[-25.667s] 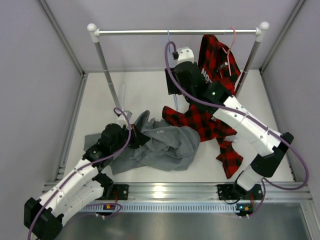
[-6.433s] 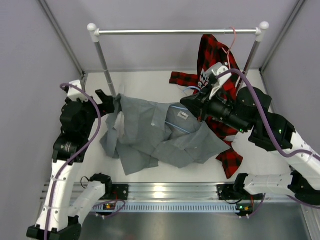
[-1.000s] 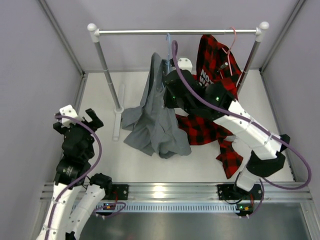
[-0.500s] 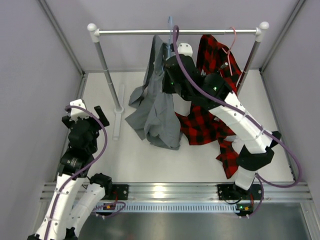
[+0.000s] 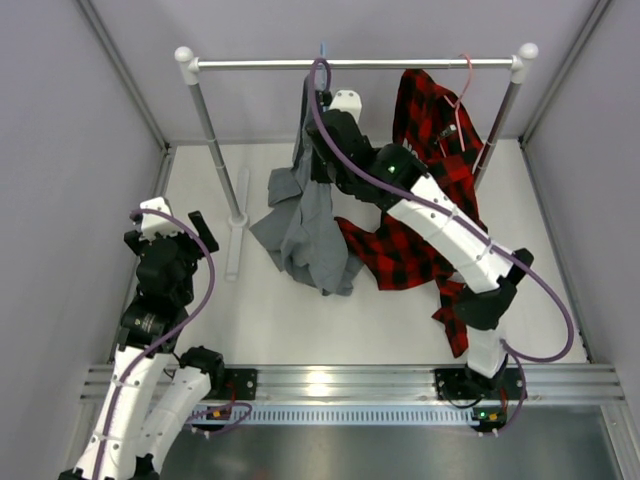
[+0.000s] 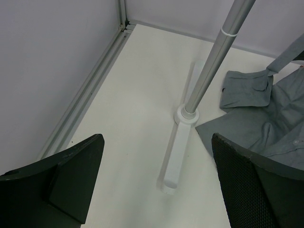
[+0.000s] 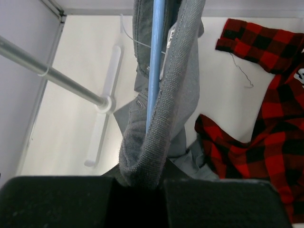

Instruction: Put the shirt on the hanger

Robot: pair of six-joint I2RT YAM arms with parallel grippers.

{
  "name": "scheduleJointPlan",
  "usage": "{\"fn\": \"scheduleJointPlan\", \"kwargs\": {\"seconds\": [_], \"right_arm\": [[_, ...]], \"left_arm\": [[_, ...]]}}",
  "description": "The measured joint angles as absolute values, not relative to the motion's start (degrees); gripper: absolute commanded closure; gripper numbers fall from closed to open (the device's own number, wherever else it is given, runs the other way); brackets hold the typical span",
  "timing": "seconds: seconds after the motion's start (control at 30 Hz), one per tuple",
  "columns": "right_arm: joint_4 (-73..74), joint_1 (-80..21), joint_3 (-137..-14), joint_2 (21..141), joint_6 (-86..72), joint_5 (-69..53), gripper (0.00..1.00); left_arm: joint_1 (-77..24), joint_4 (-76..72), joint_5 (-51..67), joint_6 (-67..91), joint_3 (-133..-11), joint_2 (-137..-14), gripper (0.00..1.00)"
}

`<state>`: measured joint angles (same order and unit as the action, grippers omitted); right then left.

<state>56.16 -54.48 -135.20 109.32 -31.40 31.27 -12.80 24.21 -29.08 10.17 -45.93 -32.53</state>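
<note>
The grey shirt (image 5: 310,215) hangs draped over the light-blue hanger (image 5: 322,48), whose hook tip pokes up just above the rail. My right gripper (image 5: 318,150) is shut on the hanger's wire together with a fold of shirt collar, just under the rail. In the right wrist view the blue hanger (image 7: 156,57) and the shirt (image 7: 183,61) run straight into my right gripper (image 7: 142,183). The shirt's lower end lies on the floor (image 6: 266,104). My left gripper (image 5: 172,228) stands open and empty at the left, apart from the shirt; it is wide open (image 6: 156,142) in its wrist view.
The rack's rail (image 5: 360,64) spans the back on two posts. A red-and-black plaid shirt (image 5: 425,120) hangs from a pink hanger (image 5: 465,70) at the right and trails onto the floor. The left post (image 6: 209,71) and its white foot (image 6: 178,147) stand before my left gripper.
My right arm has carried the hanger and shirt a little to the left, with the hook at the rail. More of the shirt has lifted off the floor. The left arm has moved to the left and up, and its gripper has opened.
</note>
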Motion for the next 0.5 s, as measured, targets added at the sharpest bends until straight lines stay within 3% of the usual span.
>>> {"fn": "scheduleJointPlan", "kwargs": {"seconds": [0.07,0.17,0.23,0.27,0.3,0.37,0.4,0.5], "right_arm": [[53.93,-54.5,-132.22,108.38,-31.99,31.51,1.0],[51.24,-54.52,-126.65,106.39,-32.73,31.64,0.9],[49.84,-54.52,-124.53,105.71,-32.86,31.57,0.76],[49.08,-54.52,-124.05,105.6,-32.86,31.46,0.64],[48.47,-54.52,-123.81,105.49,-32.88,31.35,0.35],[47.53,-54.52,-123.11,104.97,-32.62,30.94,0.18],[47.09,-54.54,-122.54,104.4,-32.6,30.65,0.04],[45.93,-54.57,-119.66,101.54,-32.1,29.8,0.01]], "left_arm": [[-12.78,24.21,-28.84,10.2,-45.93,-32.51,0.02],[-12.75,24.21,-28.69,10.22,-45.93,-32.51,0.02],[-12.67,24.21,-28.69,10.26,-45.95,-32.53,0.02],[-12.58,24.21,-28.62,10.33,-45.93,-32.53,0.02],[-12.4,24.21,-28.38,10.37,-45.95,-32.53,0.02],[-12.08,24.21,-28.03,10.41,-45.93,-32.6,0.02],[-11.94,24.21,-27.88,10.44,-45.93,-32.73,0.02],[-11.7,24.27,-27.59,10.57,-45.93,-33.17,0.02]]}}
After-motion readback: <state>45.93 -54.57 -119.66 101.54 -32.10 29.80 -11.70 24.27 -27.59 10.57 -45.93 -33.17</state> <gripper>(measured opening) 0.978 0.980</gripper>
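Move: I hold the blue hanger with the grey shirt on it. The rail it goes onto is about 12 cm ahead of my right hand, straight in line and some 7 cm above. The rack's left post stands roughly 19 cm to the left and 12 cm ahead; the plaid shirt hangs about 21 cm to the right and 8 cm ahead. From my left hand, that rail spot is some 20 cm ahead, 27 cm right and 15 cm higher. With my right hand I lower the hanger about 2 cm, setting its hook down on the rail. Then I open my shut fingers wide, letting go of the hanger and the grey cloth, and ease about 1 cm up and 1 cm back, still straddling the cloth, with the wrist hardly turning. ##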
